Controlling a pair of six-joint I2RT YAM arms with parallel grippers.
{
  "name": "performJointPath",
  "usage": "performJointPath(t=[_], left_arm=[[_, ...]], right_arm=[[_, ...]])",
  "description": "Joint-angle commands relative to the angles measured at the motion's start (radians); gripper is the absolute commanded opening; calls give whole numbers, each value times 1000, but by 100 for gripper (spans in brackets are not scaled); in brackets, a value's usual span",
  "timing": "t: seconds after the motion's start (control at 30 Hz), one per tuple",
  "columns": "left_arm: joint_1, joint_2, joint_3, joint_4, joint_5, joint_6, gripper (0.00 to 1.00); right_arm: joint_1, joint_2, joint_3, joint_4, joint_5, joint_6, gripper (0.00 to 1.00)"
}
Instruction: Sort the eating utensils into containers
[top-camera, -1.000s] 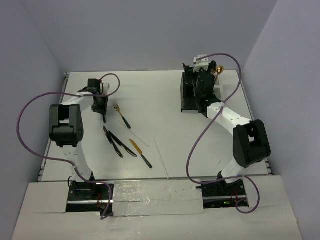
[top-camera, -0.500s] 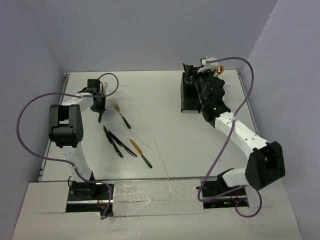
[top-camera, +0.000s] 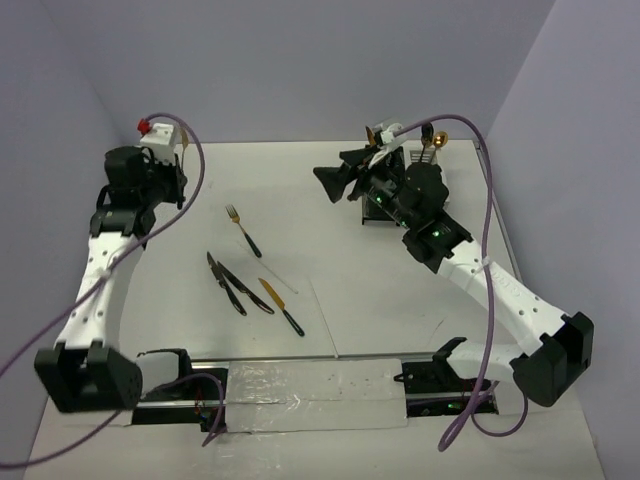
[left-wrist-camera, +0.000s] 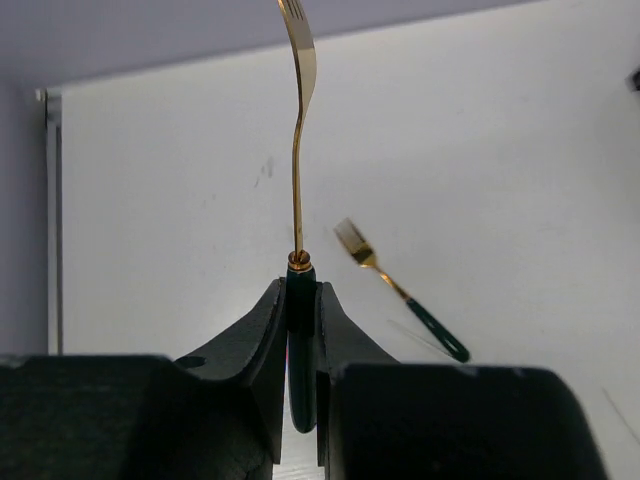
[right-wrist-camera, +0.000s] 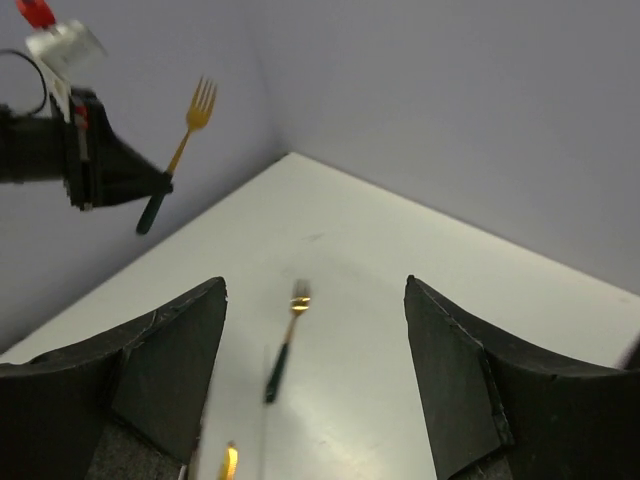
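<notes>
My left gripper (left-wrist-camera: 301, 288) is shut on the dark handle of a gold fork (left-wrist-camera: 298, 130), held high above the table's back left with the tines up. That held fork (right-wrist-camera: 187, 122) also shows in the right wrist view. A second fork (top-camera: 242, 230) lies on the table. Nearer lie two black knives (top-camera: 235, 285), a gold knife with a dark handle (top-camera: 282, 307) and a thin white stick (top-camera: 281, 281). My right gripper (top-camera: 330, 168) is open and empty, pointing left in front of the containers (top-camera: 372, 210). The arm mostly hides them.
A gold spoon (top-camera: 427, 140) stands up out of the containers at the back right. Purple cables (top-camera: 490, 200) loop off both arms. Grey walls close in the table on the left, back and right.
The left arm rose from the table with the fork in its closed jaws. The right arm swung away from the containers toward the table's middle, its jaws a little wider.
</notes>
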Motion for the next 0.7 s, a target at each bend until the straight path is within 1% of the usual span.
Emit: performJointPath(t=[0.0,0.03,0.13,0.2,0.23,0.3,0.33,0.43,0.5,0.6,0.67], left_arm=[[-2,-179,5,-35,200,50,0],[-2,-252,-2,-44,254,61,0],[-2,-375,-27,-81,349,98,0],[-2,-420,-35,-107,374,106,0],[-2,-452,-33,-124,386,112,0],[-2,-476,-33,-169,438,127,0],[-3,-505,-39,-173,451,126,0],[-3,-532,-36,-202,483,123,0],[-2,-541,-33,-222,501,124,0],[-3,-552,-30,-226,514,123,0],[-2,-558,-25,-233,518,121,0]], right_arm=[[36,-57,33,-32,-94,138,79],[50,-54,33,-25,-91,159,79],[122,-21,73,10,-95,213,79],[183,37,114,28,-103,239,79],[206,59,162,33,-101,247,79],[255,135,211,63,-97,287,78],[270,160,249,80,-98,301,78],[326,258,330,131,-111,342,77],[367,326,387,159,-92,359,77],[392,406,464,145,-62,374,76],[406,439,475,149,-29,406,73]])
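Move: The left hand holds the fork by its handle, tines up; the fork's middle lies about 31 cm left of the right hand, 8 cm ahead and 8 cm lower. From the left hand, the open right gripper is some 31 cm right, 6 cm back and 14 cm higher. The table fork lies 8 cm right of the left hand, 2 cm ahead and 24 cm below. From the right hand, the black bin is 17 cm ahead, 14 cm right, 34 cm below. Open right hand sweeps some 20 cm left towards the fork the left carries 15 cm back and up. ##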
